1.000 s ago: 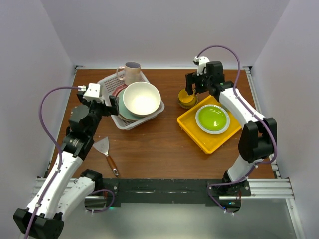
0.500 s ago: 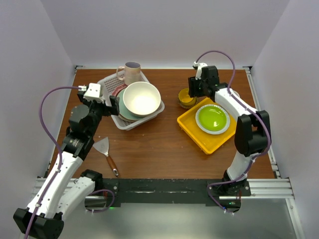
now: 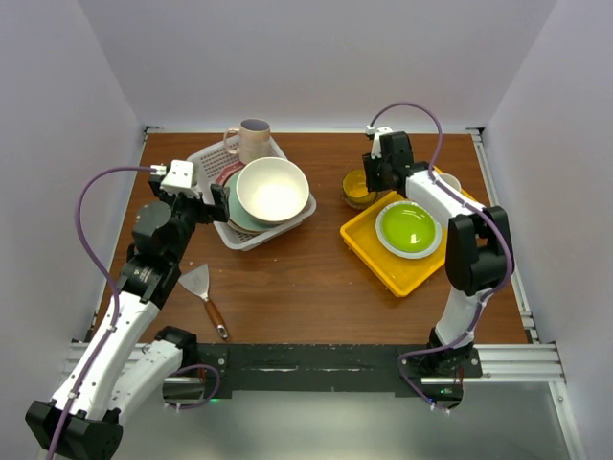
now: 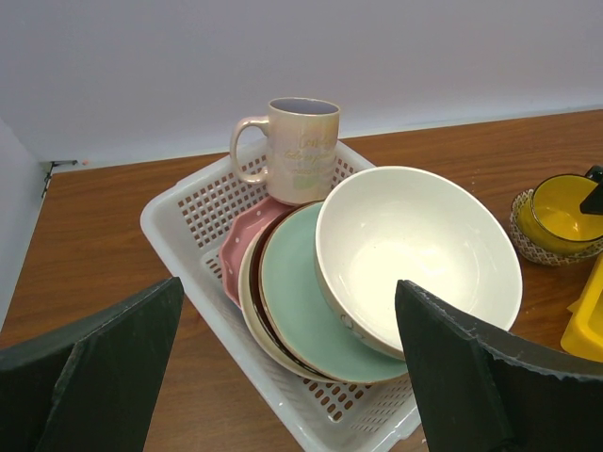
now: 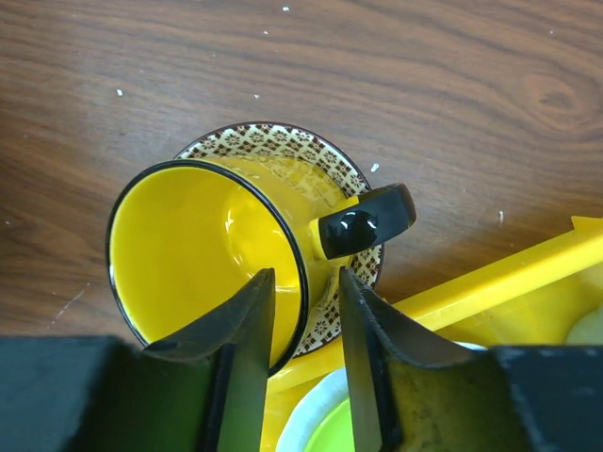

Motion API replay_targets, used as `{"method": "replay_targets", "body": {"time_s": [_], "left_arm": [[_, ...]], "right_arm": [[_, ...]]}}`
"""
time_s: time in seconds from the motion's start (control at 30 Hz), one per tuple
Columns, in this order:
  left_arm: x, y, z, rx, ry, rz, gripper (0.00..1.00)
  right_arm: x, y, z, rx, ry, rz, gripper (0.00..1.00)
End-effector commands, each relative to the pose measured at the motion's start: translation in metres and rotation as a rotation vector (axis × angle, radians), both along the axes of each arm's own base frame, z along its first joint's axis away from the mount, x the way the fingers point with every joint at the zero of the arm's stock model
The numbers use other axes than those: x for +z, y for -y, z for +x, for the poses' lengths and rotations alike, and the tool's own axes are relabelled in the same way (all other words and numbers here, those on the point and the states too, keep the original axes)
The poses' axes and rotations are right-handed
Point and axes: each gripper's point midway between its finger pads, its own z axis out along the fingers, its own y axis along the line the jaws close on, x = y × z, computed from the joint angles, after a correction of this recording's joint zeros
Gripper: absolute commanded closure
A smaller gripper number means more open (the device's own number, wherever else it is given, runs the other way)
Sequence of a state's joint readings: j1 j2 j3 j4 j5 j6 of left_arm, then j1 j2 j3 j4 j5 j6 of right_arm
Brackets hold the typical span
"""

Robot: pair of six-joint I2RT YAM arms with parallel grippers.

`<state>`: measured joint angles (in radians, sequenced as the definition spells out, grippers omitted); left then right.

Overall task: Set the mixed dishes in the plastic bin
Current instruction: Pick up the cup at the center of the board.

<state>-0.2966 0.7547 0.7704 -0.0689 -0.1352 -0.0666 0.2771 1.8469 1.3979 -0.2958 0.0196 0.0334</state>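
The white plastic bin [image 3: 206, 158] [image 4: 179, 202] holds a large cream bowl [image 3: 273, 190] [image 4: 415, 245], a teal plate [image 4: 292, 292], a dark-rimmed dish [image 4: 256, 282], a pink dotted plate [image 4: 247, 247] and a pinkish mug [image 3: 253, 139] [image 4: 301, 151]. My left gripper [image 3: 218, 201] [image 4: 289, 282] hovers wide open at the bin's near-left side, holding nothing. A yellow mug [image 3: 359, 185] [image 5: 198, 245] stands on a patterned saucer [image 5: 283, 141]. My right gripper [image 3: 374, 174] [image 5: 306, 278] straddles the mug's wall beside the black handle, one finger inside and one outside, with small gaps still showing.
A flat yellow tray [image 3: 369, 247] with a lime-green plate [image 3: 409, 228] lies right next to the saucer. A white cup [image 3: 447, 180] shows behind the right arm. A metal scraper [image 3: 199, 283] lies on the wooden table near the left arm.
My right gripper has come down over the yellow mug and its jaws have narrowed around the mug's wall. The left arm has not moved.
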Motion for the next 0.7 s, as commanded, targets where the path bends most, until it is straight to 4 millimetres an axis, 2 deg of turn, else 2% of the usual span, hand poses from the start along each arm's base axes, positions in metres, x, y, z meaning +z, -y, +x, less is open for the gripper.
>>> {"method": "replay_targets", "body": {"time_s": [0.0,0.2,0.4,0.43,0.53,0.67], "left_arm": [[0.013,0.0,0.0,-0.005,0.054,-0.008,0.0],[0.014,0.0,0.0,-0.005,0.057,-0.009,0.0],[0.013,0.001,0.0,-0.009,0.054,-0.008,0.0],[0.013,0.0,0.0,-0.008,0.055,-0.008,0.0],[0.013,0.001,0.0,-0.011,0.054,-0.008,0.0],[0.013,0.001,0.0,-0.009,0.053,-0.01,0.0]], "right_arm": [[0.012,0.006,0.01,-0.025,0.069,-0.034,0.67],[0.022,0.005,0.01,-0.021,0.097,-0.038,0.83],[0.042,0.007,0.01,0.002,0.157,-0.05,0.91],[0.045,0.006,0.01,0.004,0.166,-0.049,0.96],[0.052,0.004,0.009,0.017,0.177,-0.042,1.0],[0.07,0.005,0.009,0.02,0.223,-0.036,1.0]]}}
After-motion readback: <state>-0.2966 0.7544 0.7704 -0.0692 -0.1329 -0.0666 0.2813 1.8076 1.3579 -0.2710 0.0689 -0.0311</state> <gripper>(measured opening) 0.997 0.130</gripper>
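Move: The right hand already straddles the near-right rim of the yellow cup, so the cup's middle is about 4 cm to its left, 1 cm ahead and 3 cm below. The saucer under the cup is some 3 cm left, level fore and aft, and 8 cm down; the green plate in the yellow tray lies about 10 cm right and 12 cm back, also 8 cm down. From the left hand the cup is roughly 15 cm ahead, 35 cm right and 22 cm lower. The right hand's fingers, one inside the yellow cup and one outside, close from about a third open until they pinch the wall at the rim beside the black handle, while the hand eases about 1 cm to the right, away from the cup's middle. With the pinch made and the opening no longer shrinking, the hand keeps its slanting downward point and only at the very end starts up, by barely 1 cm. ##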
